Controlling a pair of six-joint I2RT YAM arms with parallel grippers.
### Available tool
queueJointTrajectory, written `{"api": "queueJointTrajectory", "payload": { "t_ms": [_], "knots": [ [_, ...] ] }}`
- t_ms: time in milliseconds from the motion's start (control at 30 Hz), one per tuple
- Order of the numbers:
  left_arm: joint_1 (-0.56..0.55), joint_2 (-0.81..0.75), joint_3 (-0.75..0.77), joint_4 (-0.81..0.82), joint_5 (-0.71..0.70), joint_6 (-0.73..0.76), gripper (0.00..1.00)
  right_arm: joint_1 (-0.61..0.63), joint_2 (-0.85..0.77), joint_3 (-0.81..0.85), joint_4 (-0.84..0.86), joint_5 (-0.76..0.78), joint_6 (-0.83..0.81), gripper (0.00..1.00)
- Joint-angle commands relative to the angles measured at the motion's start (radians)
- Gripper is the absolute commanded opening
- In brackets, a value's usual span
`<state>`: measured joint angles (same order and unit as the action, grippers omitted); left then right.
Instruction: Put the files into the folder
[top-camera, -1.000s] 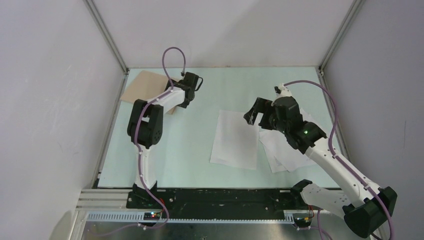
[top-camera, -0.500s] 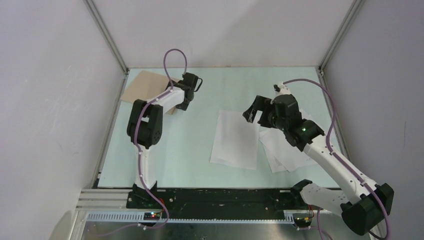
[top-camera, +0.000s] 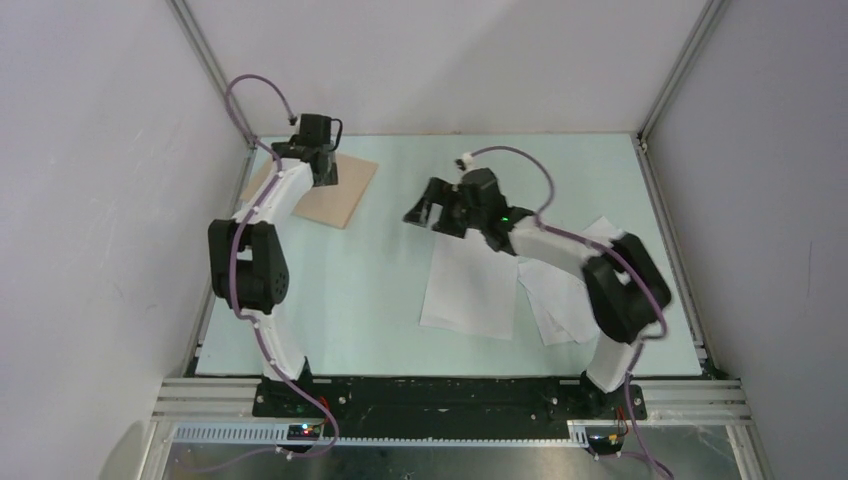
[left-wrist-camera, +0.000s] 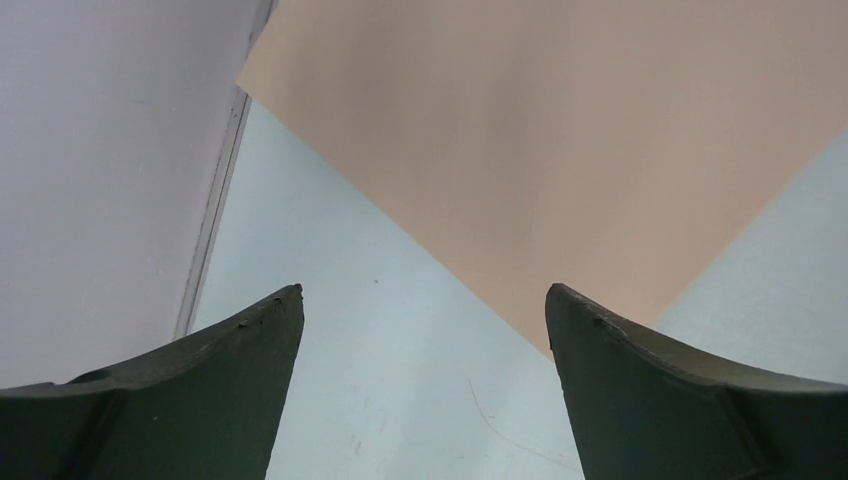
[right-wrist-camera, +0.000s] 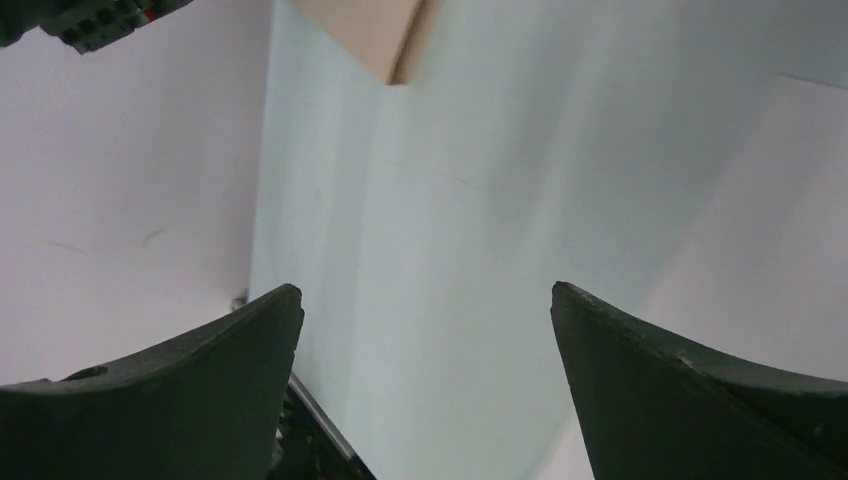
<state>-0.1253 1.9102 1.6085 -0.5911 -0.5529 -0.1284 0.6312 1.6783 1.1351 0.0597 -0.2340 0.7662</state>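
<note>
The tan folder lies flat and closed at the back left of the table; in the left wrist view the folder fills the upper part. My left gripper hovers over its middle, open and holding nothing, one folder corner near the right fingertip. The files are white sheets: one sheet lies mid-table, several more overlap to its right. My right gripper stands open and empty above bare mat, just left of the single sheet's far corner.
The pale green mat covers the table, boxed in by white walls and metal frame posts. The left wall is close beside the left gripper. The right arm's elbow hangs over the stacked sheets.
The left arm swung back and left towards the corner, uncovering the folder. The right arm reached left and away, past the single sheet's top edge.
</note>
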Motion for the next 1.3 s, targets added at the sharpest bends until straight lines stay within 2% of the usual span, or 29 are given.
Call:
{"api": "queueJointTrajectory", "payload": {
  "t_ms": [0,167,300,500,833,967,1267],
  "knots": [
    [-0.014,-0.131,0.011,-0.036,0.001,-0.142,0.96,0.045,0.253,0.213,0.297,-0.138,0.142,1.00],
    [-0.012,-0.281,-0.077,-0.064,0.025,-0.226,0.96,0.076,0.525,0.503,0.394,-0.200,0.303,0.94],
    [-0.011,-0.392,-0.152,-0.080,0.057,-0.266,0.96,0.109,0.742,0.727,0.368,-0.195,0.384,0.85],
    [-0.013,-0.538,-0.247,-0.082,0.144,-0.299,0.97,0.132,0.882,0.906,0.327,-0.135,0.454,0.77],
    [-0.013,-0.679,-0.280,-0.099,0.247,-0.327,0.98,0.145,0.977,0.963,0.292,-0.056,0.522,0.71],
    [-0.013,-0.698,-0.290,-0.101,0.259,-0.328,0.99,0.142,0.985,0.939,0.304,-0.036,0.527,0.70],
    [-0.013,-0.704,-0.291,-0.100,0.266,-0.325,1.00,0.147,1.066,1.039,0.290,-0.029,0.545,0.70]
  ]
}}
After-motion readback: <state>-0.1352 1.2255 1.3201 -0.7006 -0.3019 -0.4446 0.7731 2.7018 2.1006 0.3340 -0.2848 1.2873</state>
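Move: The folder's middle lies about 21 cm ahead and 34 cm left of the right hand, 15 cm lower; its near right corner, at the open edge, is some 8 cm ahead and 24 cm left. From that hand the middle sheet is about 8 cm back and 7 cm right, and the sheet stack some 10 cm back and 38 cm right. For the left hand, the folder's middle is roughly 9 cm ahead, nearly in line sideways and 13 cm below. The right hand, already swinging left, sweeps on about 22 cm left and 10 cm forward to the near right corner of the folder, sinking about 10 cm, mostly late once the leftward run is spent, while its wrist rolls its left side up and tips down by nearly 30 degrees in all and its empty fingers narrow to a bit over two thirds open, the corner in view between them. Meanwhile the left hand, empty and wide open, clears the space over the folder, rising about 13 cm and drawing back as far towards its base with a small drift right, its fingers tilting up out of their downward slant. ##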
